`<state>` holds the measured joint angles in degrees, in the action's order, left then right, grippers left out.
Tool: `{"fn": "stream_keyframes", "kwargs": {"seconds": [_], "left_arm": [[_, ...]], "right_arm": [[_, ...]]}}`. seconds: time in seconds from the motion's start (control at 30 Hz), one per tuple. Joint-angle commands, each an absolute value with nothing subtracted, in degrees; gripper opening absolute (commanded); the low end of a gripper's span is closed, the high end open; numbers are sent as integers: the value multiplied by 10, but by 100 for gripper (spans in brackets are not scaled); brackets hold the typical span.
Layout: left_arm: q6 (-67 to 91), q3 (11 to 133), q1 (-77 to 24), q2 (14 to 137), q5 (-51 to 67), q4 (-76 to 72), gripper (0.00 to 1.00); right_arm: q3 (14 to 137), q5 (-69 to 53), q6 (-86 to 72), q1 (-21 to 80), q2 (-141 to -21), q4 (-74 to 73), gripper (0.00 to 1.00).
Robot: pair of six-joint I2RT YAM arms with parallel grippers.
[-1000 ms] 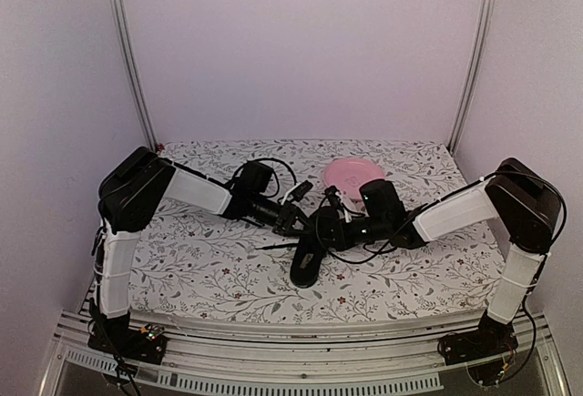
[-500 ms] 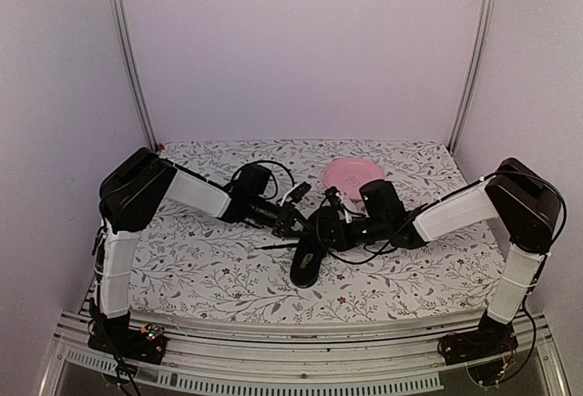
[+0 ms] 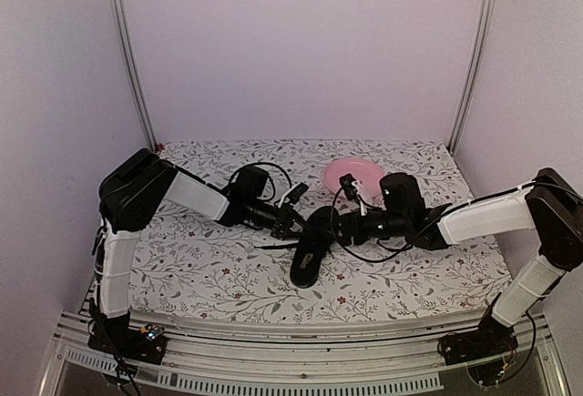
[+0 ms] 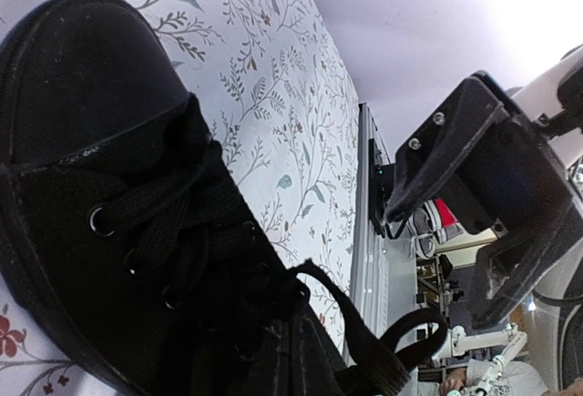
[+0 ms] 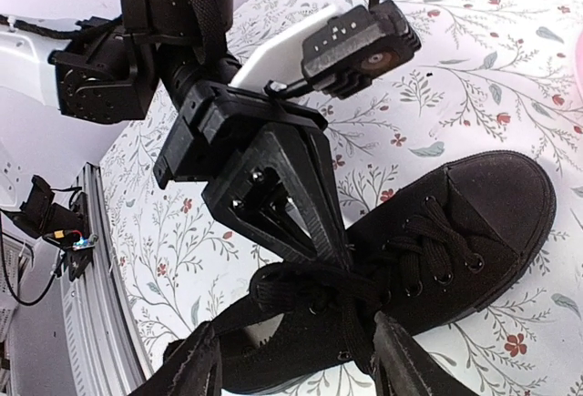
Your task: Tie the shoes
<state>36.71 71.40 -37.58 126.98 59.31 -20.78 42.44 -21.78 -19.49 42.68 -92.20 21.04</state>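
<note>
The black shoe (image 3: 308,252) lies on the flowered table, heel toward the near edge. My left gripper (image 3: 293,224) is at the shoe's left side. In the right wrist view the left gripper (image 5: 342,252) is shut on a black lace (image 5: 301,287) over the shoe's (image 5: 455,223) opening. My right gripper (image 5: 296,364) stands open above the shoe, one finger on each side, holding nothing. In the top view the right gripper (image 3: 339,226) is just right of the shoe. The left wrist view shows the shoe (image 4: 91,187) close up and a lace loop (image 4: 364,323) running off the bottom edge.
A pink plate (image 3: 357,174) sits behind the right gripper at the back of the table. The table (image 3: 200,259) has a flowered cloth, and a metal rail (image 3: 273,337) runs along its near edge. White walls close in three sides.
My right gripper has opened and the right arm has drawn back to the right, away from the shoe. The left gripper stays at the lace.
</note>
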Motion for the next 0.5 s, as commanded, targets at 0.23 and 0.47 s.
{"fn": "stream_keyframes", "kwargs": {"seconds": [0.23,0.47], "left_arm": [[369,704,-373,1246,587,-220,0],[370,702,-372,1245,587,-222,0]], "right_arm": [[503,-233,-185,441,-992,212,52],[516,-239,-193,448,-1020,219,26]]}}
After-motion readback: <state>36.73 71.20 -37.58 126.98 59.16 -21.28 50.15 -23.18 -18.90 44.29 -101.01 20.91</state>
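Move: The lace loop the right hand goes for stands by the left fingertips, about 5 cm to the right hand's left, roughly 1 cm ahead and 5 cm below. The left fingertips are some 6 cm left, 2 cm ahead and 5 cm lower; the shoe's toe lies about 9 cm ahead, 2 cm left, 8 cm down. From the left hand the loop is about 2 cm back, 2 cm right and 1 cm higher. The right hand, empty with fingers a little over half open and pointing left and down, goes left about 3.5 cm and slightly forward, arching up about 1 cm and then sinking some 2 cm to bring its fingertips in around the lace loop beside the left fingers. On the way its fingers narrow to about a third open without shutting, the wrist barely turning, while the left hand stays still with its shut fingertips keeping the lace at the top of the shoe. ##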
